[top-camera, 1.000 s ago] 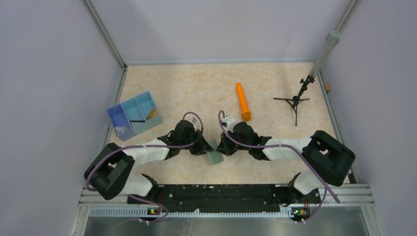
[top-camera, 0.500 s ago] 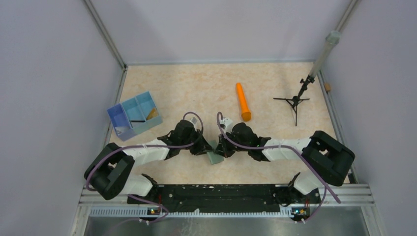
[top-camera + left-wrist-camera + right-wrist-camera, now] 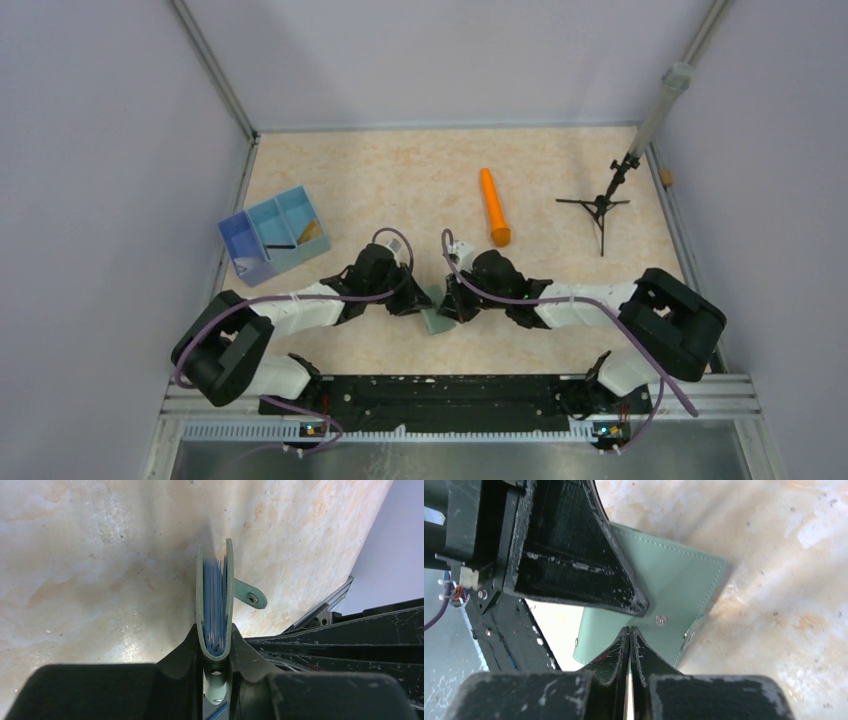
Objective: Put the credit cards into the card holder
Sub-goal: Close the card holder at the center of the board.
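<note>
The card holder (image 3: 436, 320) is a grey-green wallet standing on edge on the table between my two grippers. My left gripper (image 3: 418, 303) is shut on its folded spine. In the left wrist view the card holder (image 3: 215, 600) shows edge-on, with pale blue pockets inside and a strap with a stud to its right. My left gripper (image 3: 215, 632) clamps both covers. My right gripper (image 3: 630, 629) is shut, its tips against the card holder's (image 3: 674, 580) green face beside a stud, with nothing visible between them. A gold-tan credit card (image 3: 312, 230) lies in the blue tray.
A blue three-compartment tray (image 3: 270, 262) sits at the left, with a dark item in its middle compartment. An orange cylinder (image 3: 494, 208) lies behind the grippers. A black tripod stand (image 3: 598, 206) with a slanted rod stands at the right, close to the wall.
My right gripper has edged slightly to the front. The left gripper and the card holder have stayed where they were.
</note>
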`<action>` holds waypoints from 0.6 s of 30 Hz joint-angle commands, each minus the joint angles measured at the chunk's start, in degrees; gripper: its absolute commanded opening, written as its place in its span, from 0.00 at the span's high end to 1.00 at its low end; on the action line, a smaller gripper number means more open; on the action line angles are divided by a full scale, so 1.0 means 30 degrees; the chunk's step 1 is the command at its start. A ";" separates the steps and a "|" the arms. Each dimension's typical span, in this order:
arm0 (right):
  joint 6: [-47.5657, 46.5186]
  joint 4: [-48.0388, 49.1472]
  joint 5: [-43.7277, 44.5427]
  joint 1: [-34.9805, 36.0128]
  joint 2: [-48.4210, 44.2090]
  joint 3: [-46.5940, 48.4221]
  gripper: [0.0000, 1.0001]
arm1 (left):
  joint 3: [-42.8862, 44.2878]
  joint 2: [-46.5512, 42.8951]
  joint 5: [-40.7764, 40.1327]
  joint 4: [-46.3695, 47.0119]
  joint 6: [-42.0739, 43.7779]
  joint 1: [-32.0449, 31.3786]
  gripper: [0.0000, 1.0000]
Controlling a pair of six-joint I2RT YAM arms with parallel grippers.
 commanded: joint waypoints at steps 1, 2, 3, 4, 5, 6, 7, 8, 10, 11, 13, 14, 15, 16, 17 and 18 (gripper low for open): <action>-0.0213 -0.2292 0.0816 0.0306 -0.2234 0.1183 0.94 | 0.0533 0.0125 -0.0323 0.0188 0.0290 -0.0039 1.00; -0.0261 -0.2947 0.1246 0.0283 -0.2823 0.1352 0.88 | 0.0564 0.0127 -0.0367 0.0098 0.0328 -0.0037 1.00; -0.0384 -0.3702 0.1721 0.0258 -0.3284 0.1564 0.85 | 0.0551 0.0167 -0.0372 0.0062 0.0355 -0.0040 1.00; -0.0582 -0.4515 0.2183 0.0266 -0.3719 0.1868 0.81 | 0.0564 0.0168 -0.0347 0.0058 0.0359 -0.0041 1.00; -0.0777 -0.5574 0.2655 0.0245 -0.4023 0.2259 0.77 | 0.0591 0.0191 -0.0319 0.0057 0.0381 -0.0048 1.00; -0.0888 -0.6254 0.3109 0.0188 -0.4211 0.2497 0.74 | 0.0591 0.0201 -0.0307 0.0057 0.0388 -0.0038 1.00; -0.0990 -0.6968 0.3367 0.0049 -0.4337 0.2696 0.71 | 0.0609 0.0198 -0.0288 0.0057 0.0389 -0.0048 1.00; -0.1094 -0.7409 0.3506 -0.0115 -0.4341 0.2790 0.68 | 0.0601 0.0187 -0.0285 0.0057 0.0389 -0.0034 1.00; -0.1138 -0.7765 0.3590 -0.0632 -0.4162 0.2775 0.62 | 0.0652 0.0222 -0.0285 0.0079 0.0389 -0.0022 1.00; -0.1149 -0.7817 0.3420 -0.0958 -0.3994 0.2745 0.61 | 0.0668 0.0234 -0.0260 0.0085 0.0389 -0.0035 1.00; -0.1207 -0.7727 0.2955 -0.1596 -0.3477 0.2703 0.59 | 0.0683 0.0228 -0.0256 0.0079 0.0389 -0.0043 1.00; -0.1253 -0.7548 0.2649 -0.1815 -0.3127 0.2659 0.58 | 0.0683 0.0235 -0.0256 0.0060 0.0389 -0.0049 1.00; -0.1248 -0.7317 0.2332 -0.1981 -0.2817 0.2621 0.57 | 0.0683 0.0217 -0.0256 0.0057 0.0389 -0.0042 1.00; -0.1247 -0.7127 0.2007 -0.2090 -0.2500 0.2627 0.57 | 0.0668 0.0219 -0.0256 0.0057 0.0389 -0.0041 1.00; -0.1259 -0.6924 0.1661 -0.2159 -0.2211 0.2639 0.57 | 0.0662 0.0211 -0.0256 0.0035 0.0389 -0.0043 1.00; -0.1248 -0.6708 0.1487 -0.2200 -0.1952 0.2666 0.57 | 0.0680 0.0207 -0.0256 0.0029 0.0389 -0.0026 1.00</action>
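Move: The right gripper, shut, has its tips right at the card holder's face; the holder's middle is about 2 cm to its left, level with it fore and aft and some 1 cm lower. The orange tube's middle lies about 23 cm ahead of this hand, 11 cm to its right and 3 cm lower. From the left hand, which already grips the holder's edge, the holder's middle is roughly 2 cm back, 2 cm right and 1 cm down. Keep the left gripper still and clamped on the card holder. Lift the right fingertips off the holder's face, rising about 6 cm, then swing them forward and to the right, away from the holder, sinking about 3 cm again at the end. Open the shut fingers to a bit under half on the way, and turn the wrist some 10 degrees clockwise. ##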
